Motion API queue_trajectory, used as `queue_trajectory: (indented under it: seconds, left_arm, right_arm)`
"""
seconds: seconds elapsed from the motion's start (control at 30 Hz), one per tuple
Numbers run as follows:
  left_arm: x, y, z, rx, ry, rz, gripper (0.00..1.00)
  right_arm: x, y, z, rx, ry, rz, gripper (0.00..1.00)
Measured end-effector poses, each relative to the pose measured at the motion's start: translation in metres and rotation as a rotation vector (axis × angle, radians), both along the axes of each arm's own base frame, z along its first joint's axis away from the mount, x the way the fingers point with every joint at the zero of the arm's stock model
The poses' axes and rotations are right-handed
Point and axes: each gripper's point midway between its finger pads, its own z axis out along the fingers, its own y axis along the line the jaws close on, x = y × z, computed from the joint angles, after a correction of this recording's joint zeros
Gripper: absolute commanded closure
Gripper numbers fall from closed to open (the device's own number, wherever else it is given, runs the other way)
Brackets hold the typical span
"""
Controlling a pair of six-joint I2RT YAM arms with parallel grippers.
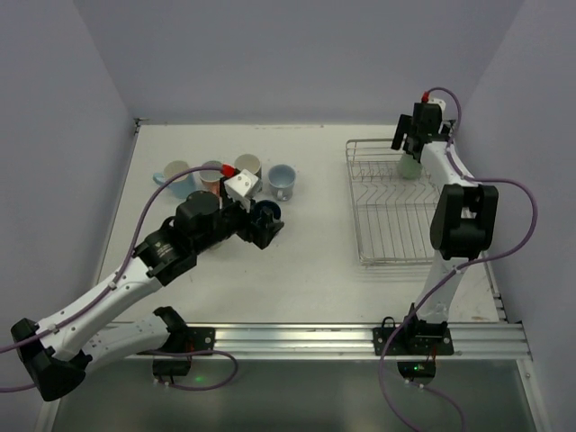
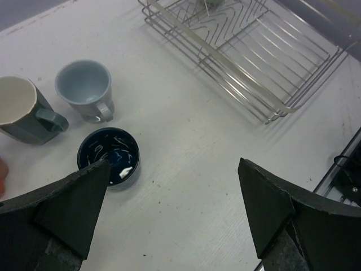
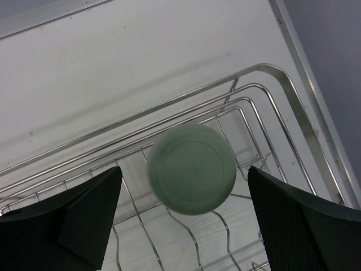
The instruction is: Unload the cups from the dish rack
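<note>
The dish rack (image 1: 396, 211) stands at the right and holds one pale green cup (image 1: 409, 167) in its far right corner. In the right wrist view this cup (image 3: 192, 168) sits upside down on the rack's wires (image 3: 169, 107). My right gripper (image 1: 409, 139) is open above it, with a finger on each side (image 3: 185, 170). My left gripper (image 1: 264, 229) is open and empty (image 2: 174, 162) over bare table. A dark blue cup (image 2: 108, 156) stands upright by its left finger (image 2: 67, 209). A light blue cup (image 2: 84, 90) and a grey-teal cup (image 2: 22, 110) stand beyond.
Several cups stand in a row on the table at the far left: pale teal (image 1: 175, 175), pinkish (image 1: 211, 173), brown-rimmed (image 1: 247, 166) and light blue (image 1: 282, 180). The rack's near end (image 2: 265, 107) shows in the left wrist view. Walls close the table's back and sides.
</note>
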Motion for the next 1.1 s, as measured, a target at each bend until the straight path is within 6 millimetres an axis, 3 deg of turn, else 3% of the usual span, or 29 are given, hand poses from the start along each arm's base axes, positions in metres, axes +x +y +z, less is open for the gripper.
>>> queue_trajectory:
  seconds: [0.13, 0.23, 0.43, 0.5, 0.67, 0.77, 0.9, 1.03, 1.1]
  left_arm:
    - [0.006, -0.004, -0.026, 0.067, 0.042, -0.005, 0.00]
    - [0.006, -0.004, -0.032, 0.084, 0.050, -0.007, 0.00]
    - [0.006, -0.004, -0.030, 0.080, 0.045, -0.007, 0.00]
    - [0.006, -0.004, -0.030, 0.079, 0.045, -0.006, 0.00]
    - [0.005, -0.005, -0.030, 0.069, 0.056, -0.006, 0.00]
    - [0.004, -0.007, -0.027, 0.043, 0.066, -0.006, 0.00]
    - [0.000, -0.014, -0.013, -0.035, 0.067, -0.023, 0.01]
    - [-0.002, -0.026, 0.009, -0.145, 0.056, -0.056, 0.02]
    - [-0.003, -0.034, 0.019, -0.209, 0.048, -0.078, 0.02]
  right_arm:
    - [0.010, -0.004, -0.001, -0.033, 0.009, 0.014, 0.13]
    - [0.013, -0.004, -0.007, -0.051, 0.023, 0.032, 0.20]
    - [0.016, -0.007, -0.012, -0.081, 0.038, 0.048, 0.64]
    - [0.016, -0.007, -0.012, -0.082, 0.038, 0.050, 0.72]
    - [0.004, -0.006, 0.001, -0.083, 0.003, 0.049, 0.80]
    - [-0.011, -0.004, 0.033, -0.073, -0.070, 0.042, 0.82]
    - [-0.037, 0.008, 0.108, -0.011, -0.264, 0.054, 0.83]
    - [-0.076, 0.035, 0.173, 0.127, -0.493, 0.117, 0.83]
    - [-0.101, 0.057, 0.186, 0.225, -0.569, 0.181, 0.83]
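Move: The right hand, open, is almost at the green cup leaning base-up in the rack: its middle lies about 3 cm ahead, 1 cm to the right and 4 cm below. The rack's far rim runs some 5 cm beyond the cup, and the rack's right rim about 13 cm to the cup's right. From the left hand the green cup is roughly 33 cm ahead, 43 cm to the right and 18 cm lower. The right hand eases in about 2 cm forward and slightly down and pinches the green cup by its sides near the base, then lifts it some 20 cm up and 12 cm back, swinging leftwards as well and tilting the fingers up by about 30 degrees. The left hand, empty and staying open, sinks a few centimetres and pauses, then rises about 5 cm and drifts to the right with a slight roll. ##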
